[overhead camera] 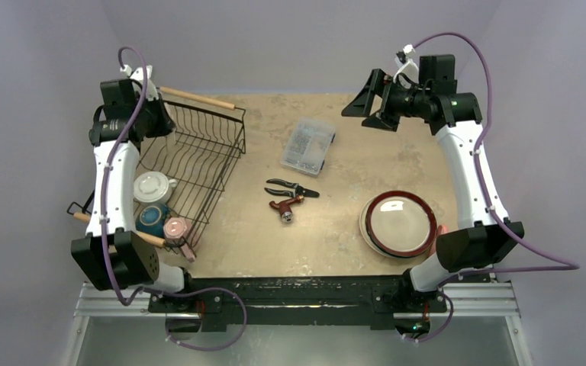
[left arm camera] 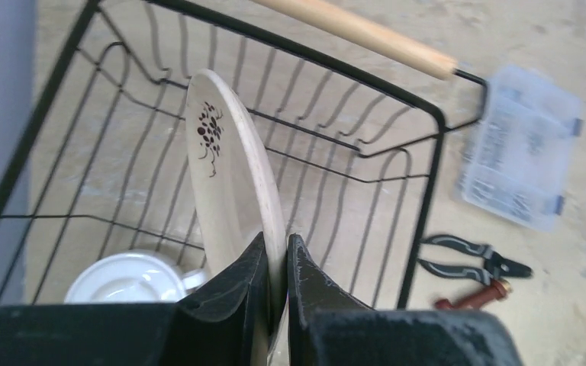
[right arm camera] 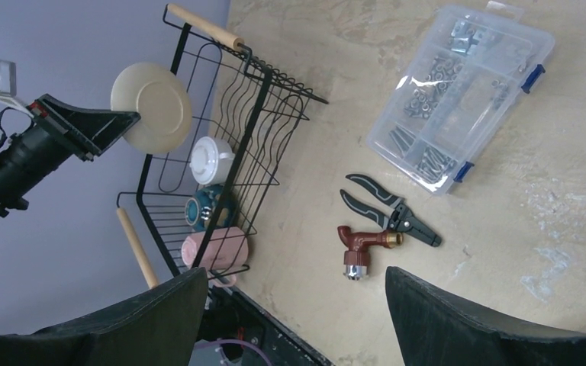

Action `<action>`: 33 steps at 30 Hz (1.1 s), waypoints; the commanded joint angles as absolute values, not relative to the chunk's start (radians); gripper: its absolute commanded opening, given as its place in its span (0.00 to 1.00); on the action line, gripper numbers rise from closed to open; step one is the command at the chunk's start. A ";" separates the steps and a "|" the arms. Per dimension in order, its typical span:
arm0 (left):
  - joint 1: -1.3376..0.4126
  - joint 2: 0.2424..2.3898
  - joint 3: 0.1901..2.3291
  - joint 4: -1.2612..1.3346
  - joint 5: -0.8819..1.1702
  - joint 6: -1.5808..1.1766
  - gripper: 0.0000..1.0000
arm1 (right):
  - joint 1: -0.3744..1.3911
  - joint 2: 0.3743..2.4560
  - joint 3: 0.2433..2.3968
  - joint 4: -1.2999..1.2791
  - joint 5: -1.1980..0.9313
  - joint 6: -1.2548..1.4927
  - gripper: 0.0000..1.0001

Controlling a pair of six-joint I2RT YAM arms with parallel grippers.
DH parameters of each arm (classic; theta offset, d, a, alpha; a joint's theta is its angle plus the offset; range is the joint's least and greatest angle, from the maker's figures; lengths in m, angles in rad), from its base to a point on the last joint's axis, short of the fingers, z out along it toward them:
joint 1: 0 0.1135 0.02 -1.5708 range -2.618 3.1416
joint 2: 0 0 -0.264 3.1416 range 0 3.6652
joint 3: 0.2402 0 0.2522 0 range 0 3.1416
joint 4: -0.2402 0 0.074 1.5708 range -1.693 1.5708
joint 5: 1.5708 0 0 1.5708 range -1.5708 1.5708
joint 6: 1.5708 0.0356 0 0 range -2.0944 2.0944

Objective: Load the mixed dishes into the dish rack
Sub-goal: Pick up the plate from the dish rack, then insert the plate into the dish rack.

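Observation:
My left gripper [left arm camera: 276, 252] is shut on the rim of a small cream saucer [left arm camera: 229, 175], which it holds on edge above the far end of the black wire dish rack [left arm camera: 366, 164]. From the right wrist view the saucer [right arm camera: 152, 107] hangs over the rack [right arm camera: 221, 152]. A white cup [overhead camera: 152, 187], a teal bowl [overhead camera: 152, 219] and a pink mug [overhead camera: 175, 229] lie in the rack's near end. A red-black-rimmed plate [overhead camera: 399, 223] rests on another plate at the table's right. My right gripper [overhead camera: 362, 103] hovers open and empty, high over the far right.
A clear plastic compartment box [overhead camera: 308, 145] lies at the table's far middle. Black pliers [overhead camera: 291, 187] and a red-brown tap fitting [overhead camera: 286, 206] lie in the centre. The rack's wooden handles [overhead camera: 198, 97] stick out at its far and near ends.

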State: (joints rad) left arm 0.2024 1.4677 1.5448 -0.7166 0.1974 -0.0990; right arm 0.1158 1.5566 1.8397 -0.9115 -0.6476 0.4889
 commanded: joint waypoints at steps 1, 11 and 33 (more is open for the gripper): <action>0.206 1.380 1.456 -0.572 0.524 -0.101 0.00 | 0.127 1.542 1.877 -0.921 -0.676 0.469 0.87; 0.214 1.418 1.350 -0.681 0.913 0.058 0.00 | 0.140 1.563 1.898 -0.925 -0.681 0.505 0.90; 0.088 1.676 1.404 -0.669 0.789 0.176 0.00 | 0.141 1.506 1.881 -0.913 -0.644 0.533 0.91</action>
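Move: My left hand already holds the small plate by its rim above the left part of the dish rack. The open slots by the rack's right side lie about 13 cm to its right, 2 cm ahead and 19 cm below. In the rack the white cup sits some 12 cm back and 10 cm left, the blue mug 23 cm back and 10 cm left. The parts box lies roughly 43 cm right and 4 cm ahead. From my right hand those slots are about 42 cm left, level forward-back. Keeping the plate pinched by its rim, I sweep my left hand about 10 cm right, drifting a little back, then lower it some 11 cm into the right side of the dish rack, easing slightly forward again. Early on, the wrist swings about 35 degrees clockwise and rolls, left side dropping; the fingers tip further down as I descend. ##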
